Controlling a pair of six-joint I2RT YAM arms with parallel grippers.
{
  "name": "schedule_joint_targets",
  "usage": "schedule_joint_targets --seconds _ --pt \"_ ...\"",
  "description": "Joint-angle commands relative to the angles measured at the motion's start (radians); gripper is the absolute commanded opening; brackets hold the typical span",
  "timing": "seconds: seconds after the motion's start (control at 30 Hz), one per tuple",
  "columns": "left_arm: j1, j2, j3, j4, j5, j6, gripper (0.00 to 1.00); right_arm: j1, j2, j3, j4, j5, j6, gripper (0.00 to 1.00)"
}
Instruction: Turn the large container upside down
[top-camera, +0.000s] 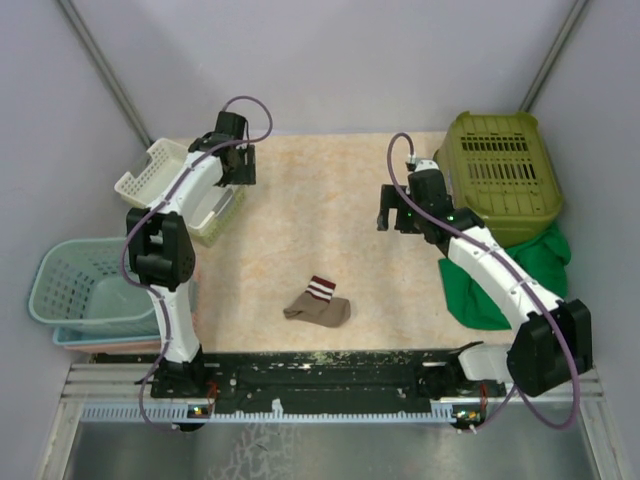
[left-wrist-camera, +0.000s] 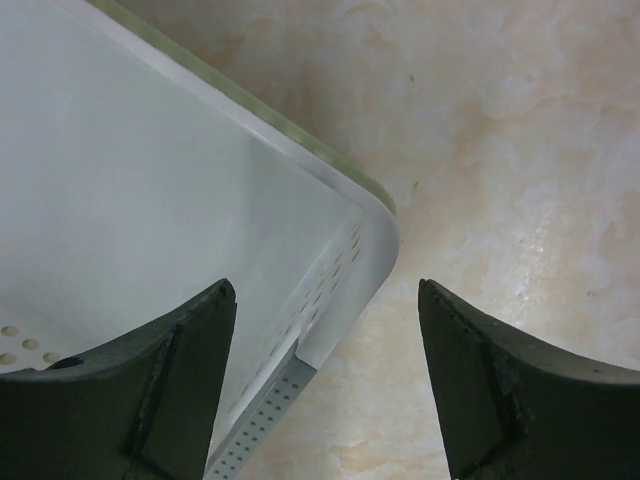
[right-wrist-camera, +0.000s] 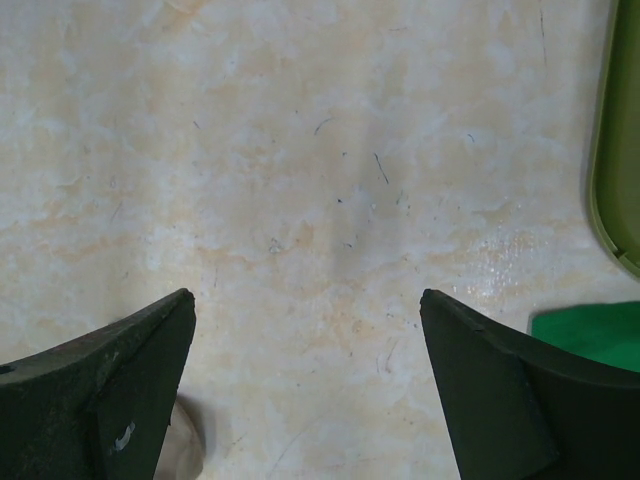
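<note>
The large olive-green container (top-camera: 505, 175) stands at the back right of the table, its slotted flat face up; its rim shows at the right edge of the right wrist view (right-wrist-camera: 622, 150). My right gripper (top-camera: 398, 218) is open and empty over bare table just left of it (right-wrist-camera: 305, 300). My left gripper (top-camera: 240, 172) is open at the back left (left-wrist-camera: 325, 295). A corner of a tilted white basket (left-wrist-camera: 180, 200) lies between its jaws, nearer the left finger, with no visible contact.
The white basket (top-camera: 165, 175) leans on a pale green basket (top-camera: 215, 222). A brown striped sock (top-camera: 318, 303) lies mid-table. A green cloth (top-camera: 500, 285) lies in front of the olive container. A teal basket (top-camera: 85, 285) stands on the table's front left.
</note>
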Motion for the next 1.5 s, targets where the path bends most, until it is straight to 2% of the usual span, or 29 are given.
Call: schedule_joint_targets --seconds 0.0,0.13,0.3,0.47,0.7,0.9,1.1,1.2,1.33,1.47 --pt "0.012 -0.002 -0.006 -0.044 0.038 0.088 0.77 -0.002 -0.089 -0.028 0.008 0.025 0.018 0.94" --pt "0.013 -0.045 -0.059 -0.001 0.136 0.107 0.59 -0.002 -0.084 -0.035 0.008 0.018 0.026 0.94" --pt "0.012 -0.064 -0.085 0.032 0.219 0.138 0.48 -0.002 -0.07 -0.03 0.016 -0.003 0.038 0.93" --pt "0.015 -0.029 -0.043 0.022 0.251 0.157 0.34 -0.002 -0.07 -0.036 0.015 -0.009 0.045 0.93" --pt "0.013 -0.025 0.107 -0.036 0.262 0.19 0.0 -0.002 -0.094 -0.051 0.003 0.0 0.053 0.93" --pt "0.011 -0.096 0.244 -0.123 0.196 0.214 0.0 -0.002 -0.102 -0.059 0.012 -0.007 0.074 0.92" --pt "-0.026 -0.221 0.35 -0.132 0.181 0.23 0.0 -0.002 -0.124 -0.065 0.038 0.006 0.104 0.92" --pt "-0.062 -0.291 0.359 -0.097 0.337 0.232 0.0 -0.002 -0.15 -0.057 0.04 0.025 0.112 0.92" --pt "-0.196 -0.333 0.357 -0.062 0.516 0.174 0.0 -0.014 -0.189 0.029 -0.031 0.16 0.065 0.92" --pt "-0.286 -0.323 0.346 0.034 0.705 0.057 0.0 -0.1 -0.27 0.119 -0.081 0.191 0.018 0.92"
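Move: The white container's middle lies about 13 cm left of the left hand, roughly level with it fore and aft and 6 cm below; its right-hand rim corner is already between the open fingers. The light-green container holding it is centred some 12 cm left, 2 cm back and 10 cm down. The grey sock lies 24 cm back, 16 cm right, the teal basket 22 cm back, 28 cm left. From the right hand, the white container is about 47 cm left and 15 cm ahead, 11 cm lower. Down and back about 2 cm, then some 3 cm to the right, the left hand eases onto the white container's rim by its right-hand corner and pinches the wall. Keeping that grip, it lifts about 30 cm, fast, swinging right and back towards the end as the fingers tip upward and the wrist turns clockwise. The right hand, empty and open, drifts slightly back, then up and right. ##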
